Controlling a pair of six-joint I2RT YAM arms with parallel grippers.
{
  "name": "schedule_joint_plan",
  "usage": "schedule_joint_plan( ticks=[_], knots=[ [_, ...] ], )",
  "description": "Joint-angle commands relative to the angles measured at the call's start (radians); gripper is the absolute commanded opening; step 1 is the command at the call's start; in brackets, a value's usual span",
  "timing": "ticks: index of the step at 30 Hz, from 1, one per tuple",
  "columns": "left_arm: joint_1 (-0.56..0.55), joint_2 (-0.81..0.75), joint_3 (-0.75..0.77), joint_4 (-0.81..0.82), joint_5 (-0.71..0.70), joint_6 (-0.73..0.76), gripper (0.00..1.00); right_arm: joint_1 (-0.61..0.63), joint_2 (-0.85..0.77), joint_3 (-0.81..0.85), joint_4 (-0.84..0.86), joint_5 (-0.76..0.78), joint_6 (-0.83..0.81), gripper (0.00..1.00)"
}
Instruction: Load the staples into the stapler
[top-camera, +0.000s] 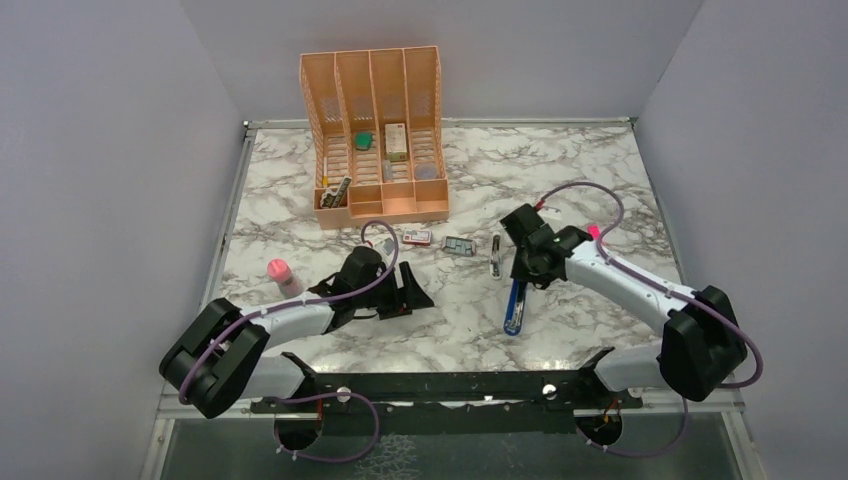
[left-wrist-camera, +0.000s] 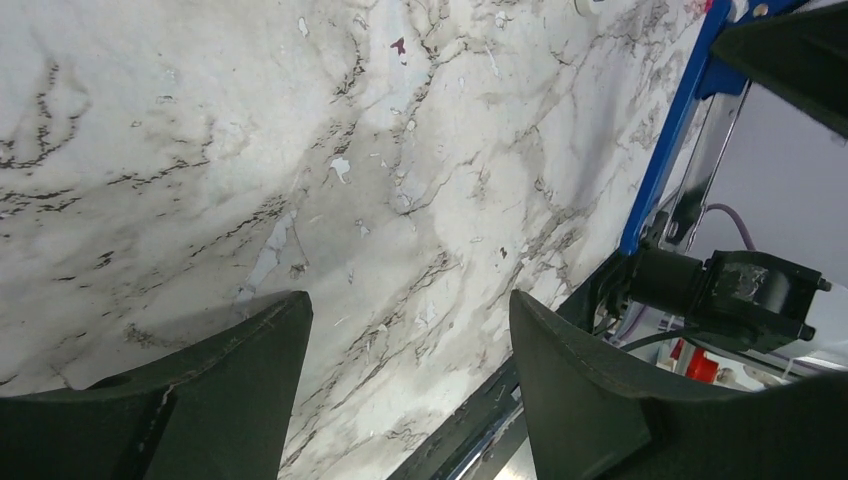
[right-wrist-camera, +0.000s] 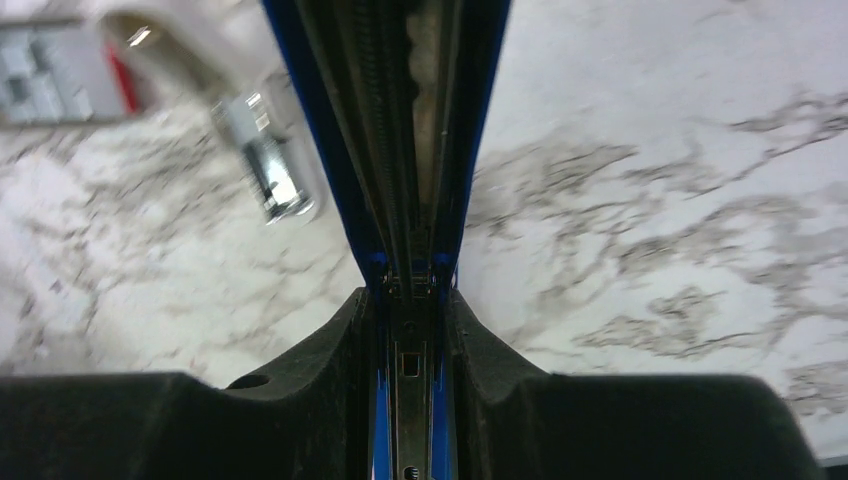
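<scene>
The blue stapler (top-camera: 516, 305) hangs tilted just above the table right of centre, and my right gripper (top-camera: 528, 262) is shut on it. The right wrist view has the fingers (right-wrist-camera: 350, 340) clamped on both blue sides, the silver channel (right-wrist-camera: 420, 120) running straight ahead. The staples lie in a grey tray (top-camera: 459, 244) on the marble; the same tray (right-wrist-camera: 40, 70) shows blurred at upper left. Its red-and-white sleeve (top-camera: 417, 237) lies just left of it. My left gripper (top-camera: 412, 290) stands open and empty over bare marble (left-wrist-camera: 408, 300), with the stapler (left-wrist-camera: 668, 150) off to its right.
A small silver metal piece (top-camera: 496, 256) lies between the tray and the stapler, also blurred in the right wrist view (right-wrist-camera: 270, 180). An orange desk organiser (top-camera: 375, 130) stands at the back. A pink item (top-camera: 280, 272) sits at the left. The black front rail (top-camera: 440, 385) runs along the near edge.
</scene>
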Motion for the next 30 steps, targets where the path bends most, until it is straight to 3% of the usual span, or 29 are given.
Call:
schedule_joint_plan(
  ticks=[1, 9, 21, 30],
  knots=[
    [0.003, 0.018, -0.004, -0.105, -0.056, 0.048, 0.75, -0.147, -0.05, -0.027, 0.043, 0.022, -0.103, 0.21],
    [0.003, -0.024, 0.013, -0.132, -0.086, 0.062, 0.75, -0.388, 0.032, -0.055, 0.251, -0.087, -0.281, 0.21],
    [0.003, -0.014, 0.055, -0.159, -0.112, 0.084, 0.75, -0.43, 0.183, -0.006, 0.382, -0.136, -0.394, 0.26],
    [0.004, 0.013, 0.092, -0.162, -0.113, 0.083, 0.75, -0.432, 0.146, 0.011, 0.29, -0.107, -0.339, 0.54]
  ],
)
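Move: The right hand holds the opened blue stapler, heading for a free spot about 8 cm ahead, 9 cm to its right and 6 cm lower. The pink mini stapler stands roughly 7 cm ahead and 3 cm right, the white mini stapler about 6 cm ahead and 3 cm left, and the pink level some 8 cm ahead and 20 cm right. From the left hand that free spot is around 10 cm ahead and 28 cm right. Swiftly to the right and forward, about 9 cm each way, the right hand carries the open blue stapler into the gap between the pink mini stapler and the pink level. It keeps going forward as it sinks some 4 cm to set the stapler down, turning about 10 degrees clockwise and mostly back again; then the fingers open and come free of its sides. ##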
